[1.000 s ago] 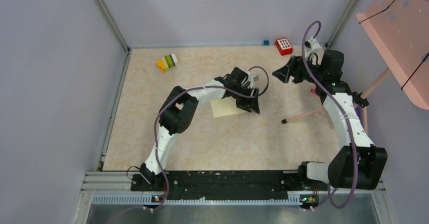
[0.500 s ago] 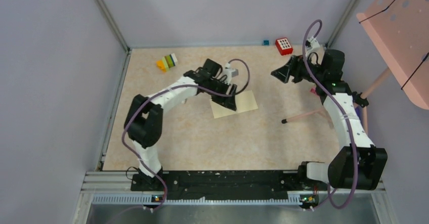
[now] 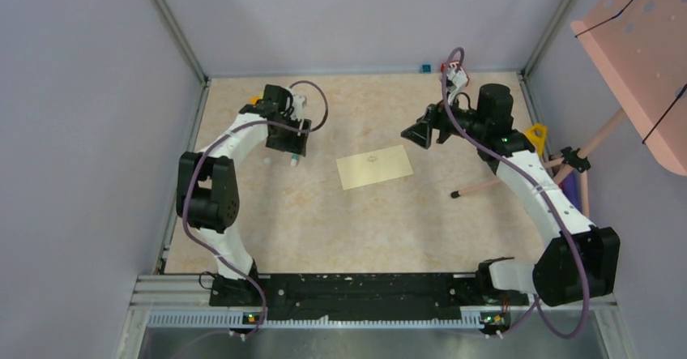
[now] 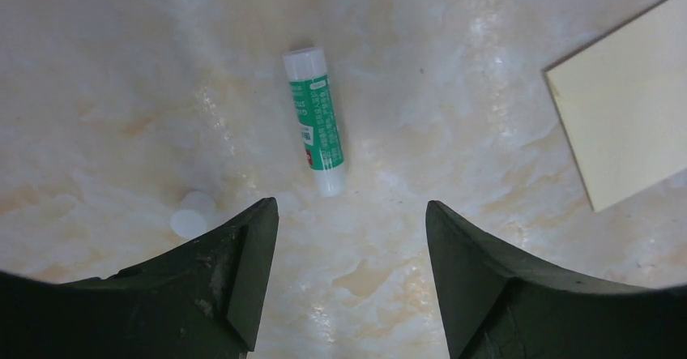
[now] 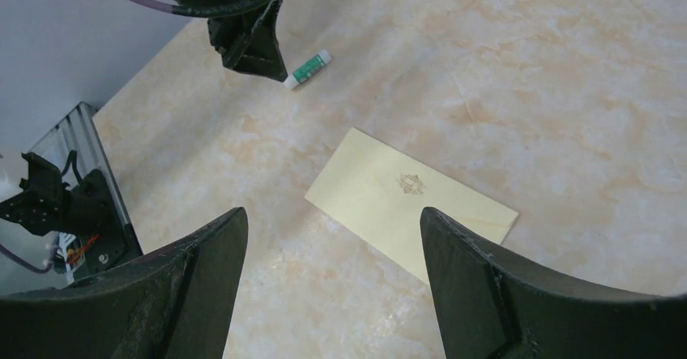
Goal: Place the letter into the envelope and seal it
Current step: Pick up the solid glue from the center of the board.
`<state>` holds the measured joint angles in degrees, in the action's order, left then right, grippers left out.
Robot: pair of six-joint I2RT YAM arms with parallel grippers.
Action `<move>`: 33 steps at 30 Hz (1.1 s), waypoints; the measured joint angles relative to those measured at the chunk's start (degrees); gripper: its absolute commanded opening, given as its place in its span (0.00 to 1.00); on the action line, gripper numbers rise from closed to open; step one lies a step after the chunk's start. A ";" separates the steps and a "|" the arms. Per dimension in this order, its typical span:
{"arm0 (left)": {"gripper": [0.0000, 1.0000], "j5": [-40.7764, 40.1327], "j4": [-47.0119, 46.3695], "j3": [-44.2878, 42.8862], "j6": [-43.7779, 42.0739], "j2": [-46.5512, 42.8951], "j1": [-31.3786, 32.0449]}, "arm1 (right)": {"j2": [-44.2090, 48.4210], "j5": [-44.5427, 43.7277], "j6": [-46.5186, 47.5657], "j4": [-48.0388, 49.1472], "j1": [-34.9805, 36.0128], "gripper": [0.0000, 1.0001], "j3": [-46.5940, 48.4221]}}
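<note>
The pale cream envelope (image 3: pixel 374 167) lies flat mid-table with its flap down and a small mark on its face; it also shows in the right wrist view (image 5: pixel 405 205) and at the edge of the left wrist view (image 4: pixel 632 108). The letter is not in view. My left gripper (image 3: pixel 290 142) hangs open and empty over the far left of the table, its jaws (image 4: pixel 348 209) just short of a green-and-white glue stick (image 4: pixel 317 120) lying uncapped. Its white cap (image 4: pixel 193 215) rests beside it. My right gripper (image 3: pixel 415 134) is open and empty above the envelope's right end (image 5: pixel 332 213).
Coloured blocks (image 3: pixel 256 98) sit at the far left behind the left arm. A small blue cube (image 3: pixel 425 68) lies by the back wall. A wooden rod (image 3: pixel 486 185), a yellow piece (image 3: pixel 535 134) and a pink perforated stand (image 3: pixel 640 43) occupy the right side.
My left arm has swung left off the envelope to the glue stick and its jaws have widened. The right arm has moved left toward the envelope. The envelope now lies uncovered.
</note>
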<state>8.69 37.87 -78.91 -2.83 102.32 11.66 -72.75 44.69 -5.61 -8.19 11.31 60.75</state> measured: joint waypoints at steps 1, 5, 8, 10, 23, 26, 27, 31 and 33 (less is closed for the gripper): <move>0.72 -0.96 -0.17 0.00 -0.11 0.79 0.04 | -0.02 -0.26 0.31 0.07 0.04 0.77 -0.35; 0.70 -4.55 -0.39 -1.01 -0.11 5.62 0.50 | -0.02 -1.31 1.90 0.09 0.04 0.78 -1.92; 0.67 -6.34 -0.44 -1.01 -0.13 7.96 0.50 | 0.00 -1.62 3.02 0.04 0.04 0.78 -3.06; 0.64 -7.54 -0.68 -0.98 -0.13 8.83 0.50 | 0.00 -1.70 3.37 -0.15 0.04 0.78 -3.39; 0.52 -6.99 -3.10 -0.46 0.13 9.27 0.50 | 0.42 -1.70 4.15 -0.07 0.04 0.78 -3.39; 0.46 -6.88 -3.65 0.31 0.02 10.10 0.50 | 0.44 -1.70 4.15 -0.09 0.04 0.78 -3.39; 0.41 -6.84 -3.82 0.37 0.15 10.12 0.50 | 0.44 -1.70 4.15 -0.09 0.04 0.78 -3.39; 0.20 -7.21 -4.57 0.55 0.24 10.12 0.50 | 0.57 -1.70 4.15 -0.09 0.04 0.78 -3.39; 0.09 -6.99 -4.81 0.59 0.44 10.12 0.42 | 0.70 -1.70 4.15 -0.09 0.04 0.78 -3.39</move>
<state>1.69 33.06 -78.32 -2.39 112.44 12.08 -72.05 42.98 -1.45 -8.27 11.35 57.36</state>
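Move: The glue stick lies on the table just under the left gripper, about 3 cm ahead, 1 cm left and 7 cm below it, its length running roughly forward. Its loose white cap is some 10 cm left, 2 cm ahead and 8 cm below; the envelope's middle is about 24 cm right, 1 cm back and 8 cm below. From the right hand, the glue stick lies roughly 35 cm left, 10 cm ahead and 25 cm down. The glue stick gets pinched near its base-side end: the left hand, open, drops quickly about 5.5 cm onto it while easing some 2 cm left and tilting by roughly 10 degrees, partly narrows its fingers, sinks another centimetre and shuts them on both sides of the barrel. The right hand, empty and open, lowers some 2.5 cm and then stays. ##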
